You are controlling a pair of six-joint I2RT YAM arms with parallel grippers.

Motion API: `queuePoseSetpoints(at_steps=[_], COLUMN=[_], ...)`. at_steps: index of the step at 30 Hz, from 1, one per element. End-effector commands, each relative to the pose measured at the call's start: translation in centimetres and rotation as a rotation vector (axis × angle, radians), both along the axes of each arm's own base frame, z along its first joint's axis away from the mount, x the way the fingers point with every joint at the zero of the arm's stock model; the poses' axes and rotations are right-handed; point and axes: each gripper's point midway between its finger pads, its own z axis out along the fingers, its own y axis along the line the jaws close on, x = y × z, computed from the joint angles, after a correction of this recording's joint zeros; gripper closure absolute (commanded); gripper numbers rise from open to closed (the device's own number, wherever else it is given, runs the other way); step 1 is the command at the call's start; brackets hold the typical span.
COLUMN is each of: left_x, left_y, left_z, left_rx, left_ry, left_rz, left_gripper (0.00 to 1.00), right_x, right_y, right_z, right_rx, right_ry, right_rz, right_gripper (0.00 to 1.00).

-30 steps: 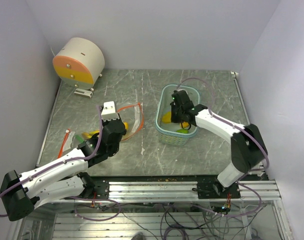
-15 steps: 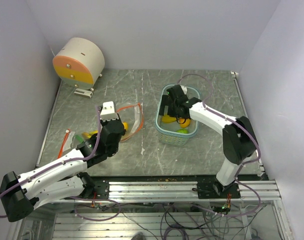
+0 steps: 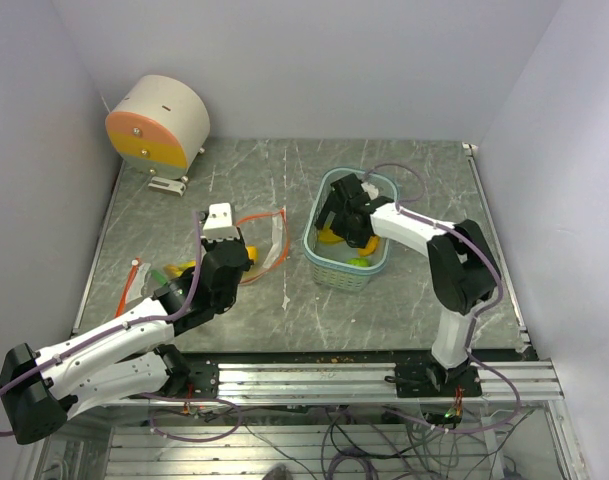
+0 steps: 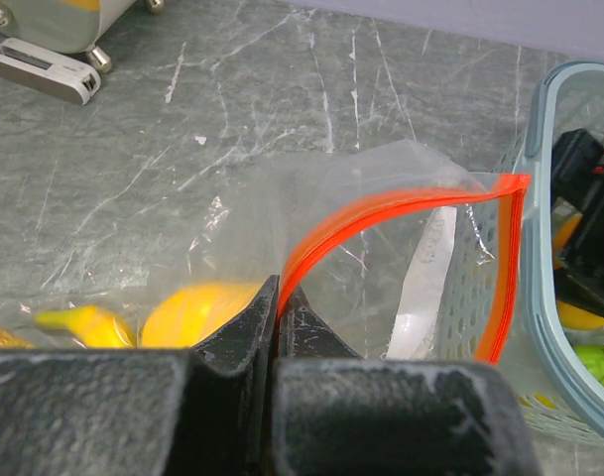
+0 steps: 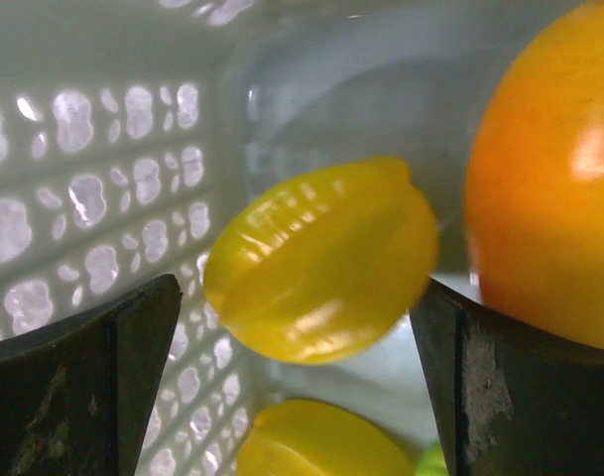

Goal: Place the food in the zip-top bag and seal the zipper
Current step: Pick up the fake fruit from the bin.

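The zip-top bag (image 4: 381,248) lies on the table with its mouth standing open toward the basket. My left gripper (image 4: 277,297) is shut on its red-orange zipper (image 4: 401,203). A yellow banana (image 4: 83,322) and an orange-yellow mango (image 4: 197,312) show through the clear plastic. From above, my left gripper (image 3: 242,255) sits at the near edge of the bag (image 3: 269,235). My right gripper (image 5: 297,337) is down inside the teal basket (image 3: 312,255) and open. A ridged yellow fruit (image 5: 321,258) lies between its fingers, apart from both. An orange-yellow fruit (image 5: 549,178) is on the right.
More food lies in the basket: another yellow piece (image 5: 321,441) and a green fruit (image 3: 359,262). The basket's rim (image 4: 544,198) stands close beside the bag's mouth. A round white-and-orange device (image 3: 159,120) stands at the back left.
My right gripper has opened wide and shifted left inside the basket, which slid slightly left. The left gripper and the bag have not moved.
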Motion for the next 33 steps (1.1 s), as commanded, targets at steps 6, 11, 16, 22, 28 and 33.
queuePoseSetpoints(at_steps=[6, 11, 16, 22, 28, 33], left_x=[0.3, 0.2, 0.2, 0.1, 0.3, 0.3], left_y=[-0.6, -0.5, -0.3, -0.2, -0.4, -0.5], left_z=[1.2, 1.2, 1.3, 1.2, 1.0, 1.4], left_rx=[-0.030, -0.028, -0.034, -0.034, -0.028, -0.026], left_ry=[-0.026, -0.023, -0.027, -0.023, -0.014, -0.017], left_rz=[-0.022, -0.017, -0.011, -0.007, -0.010, -0.010], left_gripper=[0.93, 0.93, 0.93, 0.93, 0.93, 0.93], right_x=[0.1, 0.1, 0.3, -0.2, -1.0, -5.9], right_y=[-0.4, -1.4, -2.5, -3.5, -1.9, 5.4], right_z=[-4.0, -2.1, 1.6, 6.2, 13.1, 20.0], right_rx=[-0.012, -0.036, -0.066, -0.087, -0.021, 0.228], right_ry=[0.042, -0.022, -0.111, -0.209, -0.412, -0.616], right_rz=[-0.039, -0.035, -0.023, 0.023, 0.217, 0.577], right_gripper=[0.24, 0.58, 0.72, 0.74, 0.77, 0.77])
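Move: A yellow fruit lies between the right gripper's open fingers, about 2 cm ahead, 1 cm left and 2 cm below. Nearly level with it in height are an orange mango some 6 cm to the hand's right, a second yellow fruit about 4 cm back and 1 cm left, and a green fruit roughly 6 cm back and 4 cm right. From the left gripper, the first yellow fruit is around 12 cm ahead, 20 cm right and 18 cm below. Ease the right gripper about 2 cm forward and left and slightly down while closing its fingers, so they pinch the yellow fruit beside the bin's left wall. Then lift it some 15 cm, drifting right and a little back before swinging left near the top, while tipping the fingers up towards forward by about 25 degrees and turning somewhat counter-clockwise. ##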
